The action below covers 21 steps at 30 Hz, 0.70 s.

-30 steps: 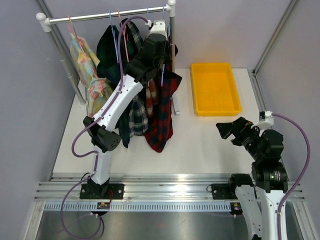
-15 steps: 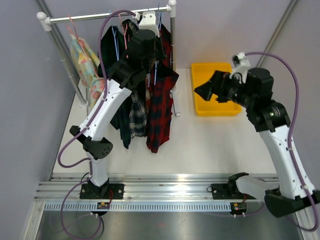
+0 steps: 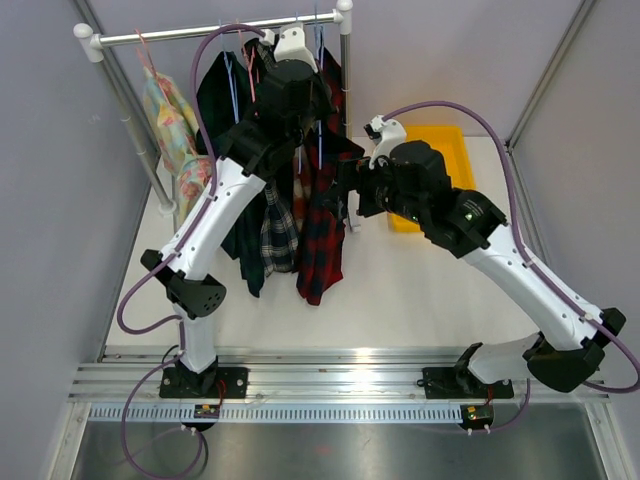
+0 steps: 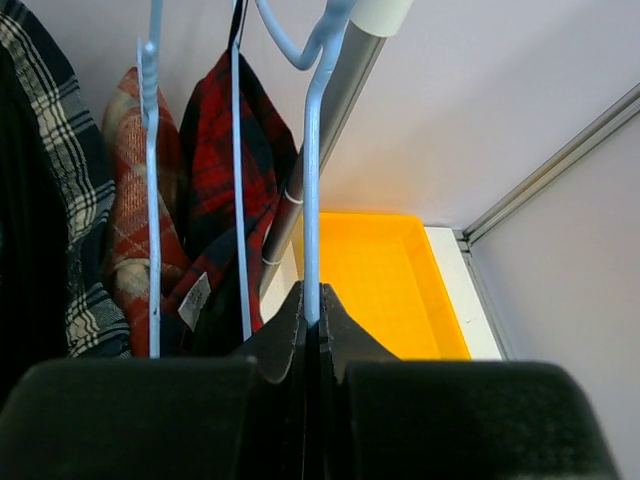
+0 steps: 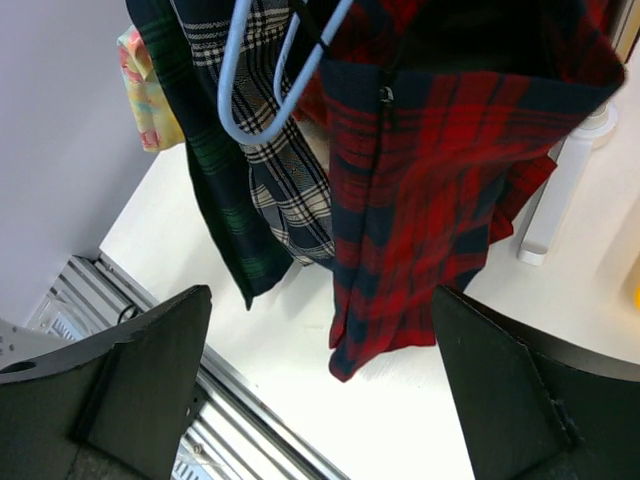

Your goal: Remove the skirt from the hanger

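A red and navy plaid skirt [image 3: 322, 225] hangs from a light blue hanger [image 4: 311, 190] on the rail [image 3: 215, 30]. It fills the upper right of the right wrist view [image 5: 440, 170]. My left gripper [image 4: 311, 318] is shut on the hanger's blue wire just below its hook, high by the rail's right post [image 3: 345, 110]. My right gripper [image 3: 345, 195] is open and empty, close to the skirt's right edge at waist height. In the right wrist view its fingers [image 5: 150, 370] stand wide apart, with the skirt beyond them.
Other garments hang left of the skirt: a dark green plaid one [image 3: 250, 235], a navy and white check one [image 3: 277, 235] and a floral one [image 3: 175, 140]. A yellow tray [image 3: 445, 155] lies behind my right arm. The post's white foot [image 5: 545, 235] stands by the skirt.
My right arm has swung left from in front and to the right of the yellow tray to the skirt's right edge. My left gripper has stayed at the rail, holding the hanger.
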### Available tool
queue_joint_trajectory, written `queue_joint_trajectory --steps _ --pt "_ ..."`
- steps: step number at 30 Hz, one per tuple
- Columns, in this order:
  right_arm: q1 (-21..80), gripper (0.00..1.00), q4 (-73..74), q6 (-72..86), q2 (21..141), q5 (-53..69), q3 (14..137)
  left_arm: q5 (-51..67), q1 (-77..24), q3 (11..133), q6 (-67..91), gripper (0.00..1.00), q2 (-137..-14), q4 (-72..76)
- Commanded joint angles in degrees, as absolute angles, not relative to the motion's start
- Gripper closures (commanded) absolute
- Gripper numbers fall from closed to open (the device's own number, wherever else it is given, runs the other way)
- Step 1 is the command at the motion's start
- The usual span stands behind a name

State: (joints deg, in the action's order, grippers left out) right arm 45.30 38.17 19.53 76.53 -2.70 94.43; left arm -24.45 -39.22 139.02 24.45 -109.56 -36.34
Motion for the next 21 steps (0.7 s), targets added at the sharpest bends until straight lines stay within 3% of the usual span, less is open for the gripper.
queue_joint_trajectory --steps 1,7,10,11,12,14,15,16,21 --pt "47.02 0.01 31.83 20.13 78.48 -7.64 93.26 -22.85 -39.64 138.96 27.94 1.00 -105.12 -28.38" --pt "47.55 0.05 24.63 18.73 81.29 -11.77 90.71 -18.64 -39.64 135.27 29.18 1.00 -100.55 -28.74" --pt "47.46 0.16 21.37 18.20 82.61 -14.23 89.13 -16.79 -39.64 133.69 30.75 1.00 -98.01 -29.09" --pt "47.46 0.22 20.66 18.11 82.88 -14.67 88.77 -15.66 -39.64 133.33 31.20 1.00 -97.48 -29.09" --pt "47.55 0.46 19.52 18.02 83.23 -15.90 88.51 -15.21 -39.64 132.90 31.64 1.00 -96.86 -29.09" --pt "47.72 0.61 18.29 17.75 83.58 -16.52 87.10 -14.51 -39.64 131.58 32.78 1.00 -95.10 -29.00" --pt "47.72 0.75 17.76 17.75 83.50 -15.91 86.66 -14.41 -39.64 130.96 33.13 1.00 -94.66 -29.00" --pt "47.81 1.00 16.71 17.75 83.24 -16.08 85.79 -14.33 -39.64 130.26 33.92 1.00 -94.05 -28.66" --pt "50.53 1.00 13.62 17.58 79.72 -17.48 82.44 -13.62 -39.64 125.60 35.33 1.00 -91.58 -26.28"
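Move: The red plaid skirt hangs open-topped just in front of the spread right fingers, its near waistband about 6 cm ahead, 3 cm left and 4 cm below. The blue hanger's lower loop is some 4 cm ahead and 7 cm left, roughly level; the black-and-white plaid garment hangs about 6 cm ahead, 11 cm left and 10 cm lower. From the left hand, which holds a blue hanger wire, the waistband lies some 10 cm back, 2 cm right and 13 cm below. The skirt's waistband, near its zip, is met by the open right fingers coming forward about 5 cm while sinking and easing left some 4 cm each; they close fully and pinch the cloth. The left hand keeps its grip on the blue hanger wire and, after a slight dip, draws back about 6 cm towards the robot, turning some 10 degrees, partly clockwise. ##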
